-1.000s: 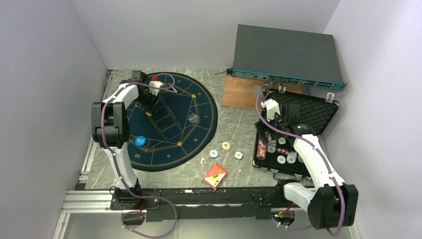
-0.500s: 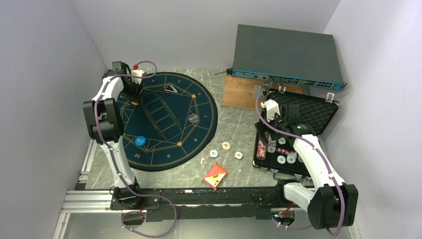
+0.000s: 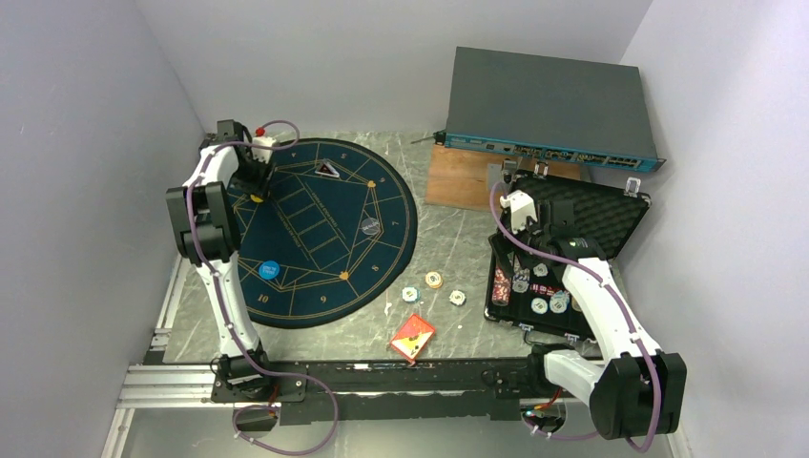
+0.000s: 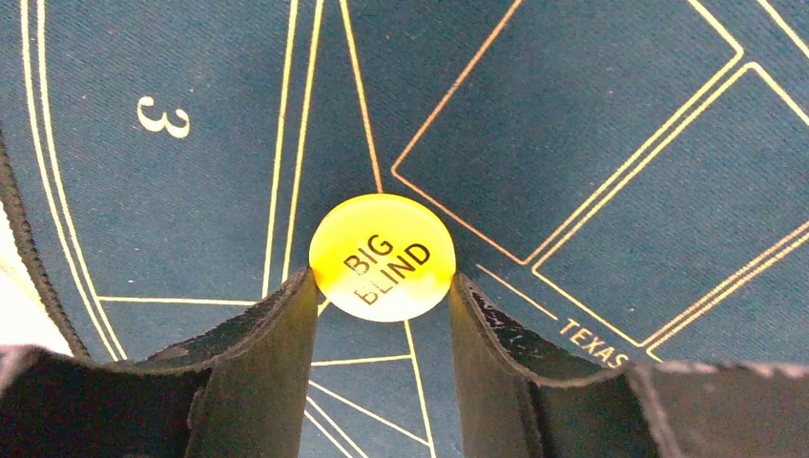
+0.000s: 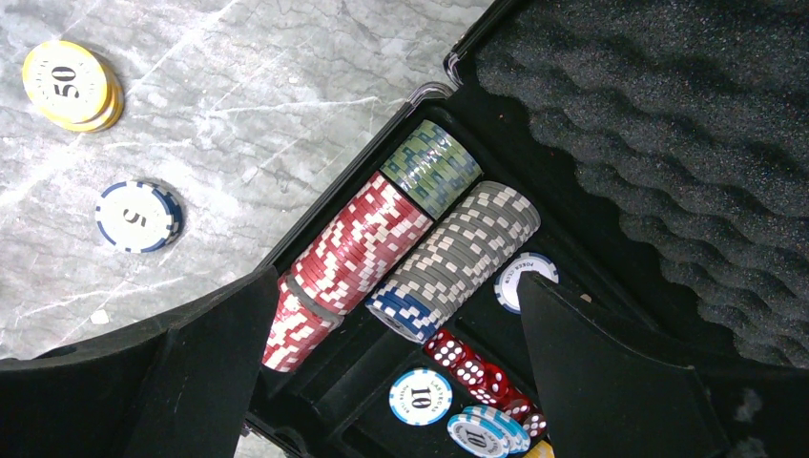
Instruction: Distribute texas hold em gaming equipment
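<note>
My left gripper (image 4: 382, 286) is starting to open around a yellow disc (image 4: 382, 258) printed BIG BLIND, with both fingertips still at its rim. It hangs just over the navy mat (image 3: 324, 239) at the far left edge, where the disc (image 3: 256, 198) shows below the wrist. A blue disc (image 3: 269, 270) lies on the mat's near left. Three chips (image 3: 434, 281) and a red card deck (image 3: 413, 336) lie on the table. My right gripper (image 5: 401, 286) stands open over rows of red (image 5: 358, 248) and grey chips (image 5: 458, 253) in the black case (image 3: 611, 224).
A grey network box (image 3: 549, 110) and a wooden board (image 3: 463, 176) sit at the back. A silver disc (image 3: 370, 226) and a dark marker (image 3: 327, 170) lie on the mat. Red dice (image 5: 467, 367) and loose chips (image 5: 421, 396) fill the case. The left wall is close.
My left gripper has carried the yellow disc from the mat's upper middle out to its far left edge. The right arm has not moved.
</note>
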Controlling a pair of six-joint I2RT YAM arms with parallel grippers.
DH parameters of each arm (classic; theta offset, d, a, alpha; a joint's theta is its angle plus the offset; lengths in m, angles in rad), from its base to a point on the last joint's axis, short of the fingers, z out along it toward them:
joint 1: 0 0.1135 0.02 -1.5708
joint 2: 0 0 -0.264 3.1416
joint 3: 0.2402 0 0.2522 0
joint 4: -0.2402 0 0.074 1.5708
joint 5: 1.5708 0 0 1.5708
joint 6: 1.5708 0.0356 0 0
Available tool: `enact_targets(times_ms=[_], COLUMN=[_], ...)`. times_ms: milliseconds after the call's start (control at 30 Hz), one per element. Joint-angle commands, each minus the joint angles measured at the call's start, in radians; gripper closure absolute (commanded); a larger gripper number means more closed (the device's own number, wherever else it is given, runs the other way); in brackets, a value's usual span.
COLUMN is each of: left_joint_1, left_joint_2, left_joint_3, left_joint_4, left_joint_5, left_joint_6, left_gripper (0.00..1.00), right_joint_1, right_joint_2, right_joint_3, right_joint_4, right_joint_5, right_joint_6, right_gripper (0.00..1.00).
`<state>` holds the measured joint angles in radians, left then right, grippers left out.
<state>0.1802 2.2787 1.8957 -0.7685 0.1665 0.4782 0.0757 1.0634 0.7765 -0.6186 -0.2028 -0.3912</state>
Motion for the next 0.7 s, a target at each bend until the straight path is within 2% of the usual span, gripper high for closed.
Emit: enact_targets(times_ms=[0,100,200,367,533,667], left_joint_1=[0.007,0.006,0.006,0.000,-0.053,-0.085], left_joint_2=[0.024,0.015,-0.058,-0.254,-0.499,-0.660], left_joint_3=[0.062,0.065,0.031,-0.071,-0.294,-0.447], left_joint_4=[-0.002,-0.013,-0.006,-0.033,-0.036,-0.011], left_joint_5=[-0.018,-0.005,0.035,0.190,0.313,0.414], left_joint_6=[0.017,0.019,0.016,-0.005,-0.003,-0.072], left_gripper=[0.39,0.15,0.01,0.00,0.00,0.00], right_joint_1=[0.005,0.005,0.005,0.005,0.015,0.080], right_joint_2=[0.001,0.001,-0.001,-0.027,-0.061,-0.040], right_joint_3=[-0.005,-0.005,-0.005,0.008,0.032,0.054], right_joint_4=[0.031,0.031,0.030,0.001,-0.091,-0.157], right_joint_5=[-0.002,-0.003,-0.011,-0.076,-0.200,-0.219], right_joint_6=[0.009,0.011,0.007,-0.039,-0.140,-0.215], right_gripper=[0.00,0.00,0.00,0.00,0.00,0.00])
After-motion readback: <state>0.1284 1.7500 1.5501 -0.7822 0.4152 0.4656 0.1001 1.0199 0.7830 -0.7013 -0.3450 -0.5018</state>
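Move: Just between the left fingers, almost down on the mat by seat 3, is the yellow Big Blind disc, at the spot where it is to stay. The black triangle marker lies about 22 cm to its right and 9 cm farther out, the blue disc some 23 cm back and 4 cm right. For the right hand, open above the chip case, the red card box is roughly 17 cm back, 30 cm left and 9 cm lower; a dark-blue chip stack lies 5 cm back, 16 cm left. Opening wide, the left fingers let go of the Big Blind disc while the hand creeps barely half a centimetre outward; it then pulls away fast, rising about 13 cm as it swings 8 cm back and 8 cm right over the mat, tilting as it goes. Late on, the right hand, still open and empty, starts some 3 cm left and back towards the card box, turning about 10 degrees counter-clockwise. ##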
